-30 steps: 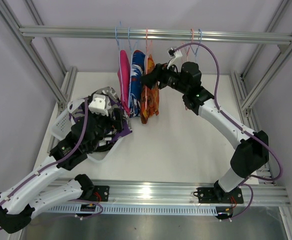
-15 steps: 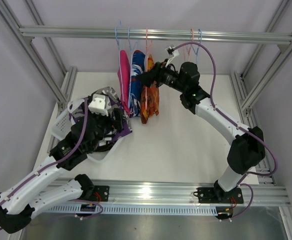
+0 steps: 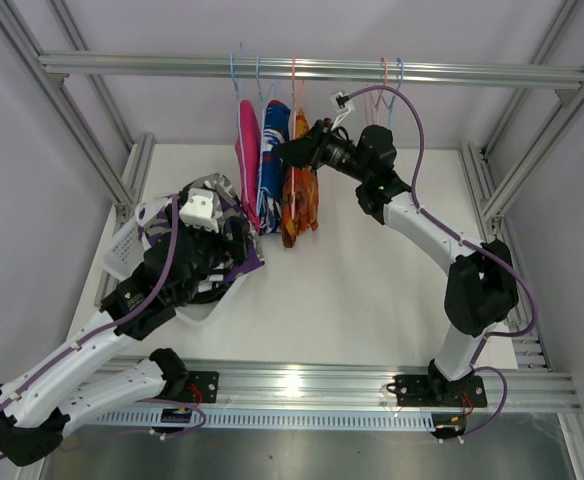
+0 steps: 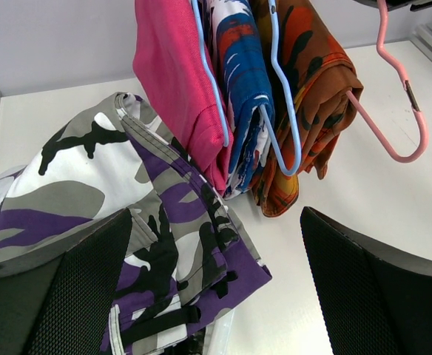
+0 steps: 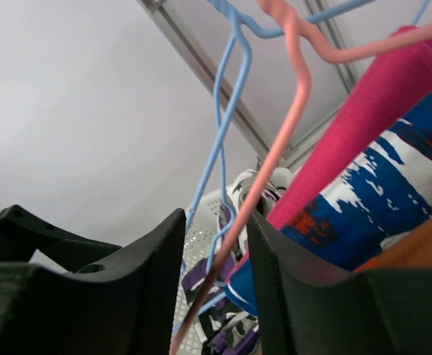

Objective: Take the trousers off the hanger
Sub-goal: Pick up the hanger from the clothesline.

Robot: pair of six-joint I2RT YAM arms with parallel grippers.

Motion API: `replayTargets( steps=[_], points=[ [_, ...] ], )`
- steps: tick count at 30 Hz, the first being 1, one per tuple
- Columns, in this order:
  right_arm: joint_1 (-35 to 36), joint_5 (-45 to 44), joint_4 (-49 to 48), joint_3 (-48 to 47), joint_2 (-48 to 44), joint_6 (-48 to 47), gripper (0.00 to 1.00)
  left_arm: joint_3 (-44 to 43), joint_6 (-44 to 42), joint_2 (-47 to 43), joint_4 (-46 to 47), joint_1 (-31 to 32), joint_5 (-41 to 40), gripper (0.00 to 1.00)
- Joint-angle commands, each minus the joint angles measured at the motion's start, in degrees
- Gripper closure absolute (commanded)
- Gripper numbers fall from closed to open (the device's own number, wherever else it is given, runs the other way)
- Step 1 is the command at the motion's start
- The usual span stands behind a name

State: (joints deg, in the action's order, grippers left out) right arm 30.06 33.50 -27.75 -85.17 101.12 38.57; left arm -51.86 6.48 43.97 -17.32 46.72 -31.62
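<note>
Three trousers hang folded on hangers from the rail: pink [image 3: 245, 150], blue-white-red patterned [image 3: 273, 150] and orange [image 3: 300, 195]. My right gripper [image 3: 286, 152] is up at the top of the orange pair's pink hanger. In the right wrist view that hanger's wire [image 5: 275, 163] runs between the right gripper's [image 5: 216, 296] fingers, close to the right-hand one, with a gap left beside it. Purple-white camouflage trousers [image 4: 127, 192] lie over the basket. My left gripper [image 4: 216, 296] hovers wide open just above them, holding nothing.
A white mesh basket [image 3: 122, 250] sits at the table's left under the left arm. Empty pink and blue hangers [image 3: 392, 75] hang further right on the aluminium rail [image 3: 472, 72]. The pink hanger's end sticks out of the orange pair.
My right gripper has moved left and up to the hanger tops, and its jaws have narrowed around the pink hanger wire. The left arm has stayed still.
</note>
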Motion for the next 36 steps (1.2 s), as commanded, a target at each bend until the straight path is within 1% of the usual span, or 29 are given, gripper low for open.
replayTargets(
  steps=[1,3,6,7,9,10,12,13,14,21,22,36],
  points=[
    [-0.5,2.4,-7.1,-1.5,1.0,2.9,0.58,-1.2,-0.1,-0.5,0.6,0.4,1.1,0.01],
    [-0.7,3.1,-7.7,-1.2,1.2,3.4,0.59,-1.4,-0.1,-0.5,0.5,0.4,1.1,0.01],
    [-0.9,3.4,-7.9,-1.3,1.4,4.4,0.64,-1.3,-0.1,-0.6,0.5,0.4,1.3,0.01],
    [-0.9,3.6,-8.3,-1.3,1.7,5.0,0.68,-1.3,-0.1,-0.7,0.5,0.4,1.5,0.01],
    [-1.1,4.0,-8.7,-1.1,1.6,5.6,0.72,-1.2,-0.1,-0.7,0.5,0.4,1.4,0.01],
    [-1.1,3.9,-8.7,-1.2,1.7,5.8,0.76,-1.2,-0.2,-0.7,0.5,0.4,1.4,0.01],
    [-1.1,4.0,-8.8,-1.1,1.4,5.9,0.80,-1.1,-0.2,-0.7,0.5,0.4,1.5,0.01],
    [-1.0,4.0,-8.8,-1.1,1.4,6.0,0.85,-1.2,-0.2,-0.8,0.6,0.4,1.6,0.01],
    [-1.1,4.1,-8.8,-1.2,1.3,6.1,0.87,-1.2,-0.2,-0.8,0.6,0.4,1.5,0.01],
    [-1.0,3.9,-7.8,-1.5,0.0,5.8,0.96,-1.2,-0.2,-0.9,0.7,0.4,1.5,0.00],
    [-1.0,3.9,-7.6,-1.7,-0.1,5.7,0.99,-1.1,-0.2,-0.9,0.7,0.4,1.5,0.00],
    [-0.3,1.3,-3.2,-4.1,-3.6,4.6,1.00,-1.4,-0.2,-1.1,0.5,0.4,1.9,0.00]
  ],
)
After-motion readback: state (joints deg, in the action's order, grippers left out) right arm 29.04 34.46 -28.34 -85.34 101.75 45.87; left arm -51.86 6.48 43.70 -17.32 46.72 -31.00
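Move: The pink hanger's wire already runs between the right gripper's half-open finger pads, within a centimetre or so of the right hand point. Its orange trousers hang about 12 cm lower, 7 cm farther out and 2 cm to the right; the blue trousers are likewise 12 cm lower and 7 cm out, but some 4 cm to the left. From the left hand, that wire is roughly 14 cm ahead, 12 cm to the right and 7 cm higher. Hold the right gripper in place at the pink hanger, with its fingers still pointing left and somewhat forward, and close them from nearly half open until they pinch the wire. Let the wrist roll only slightly, about 5 degrees, as they shut, and don't pull the hanger off the rail yet. ##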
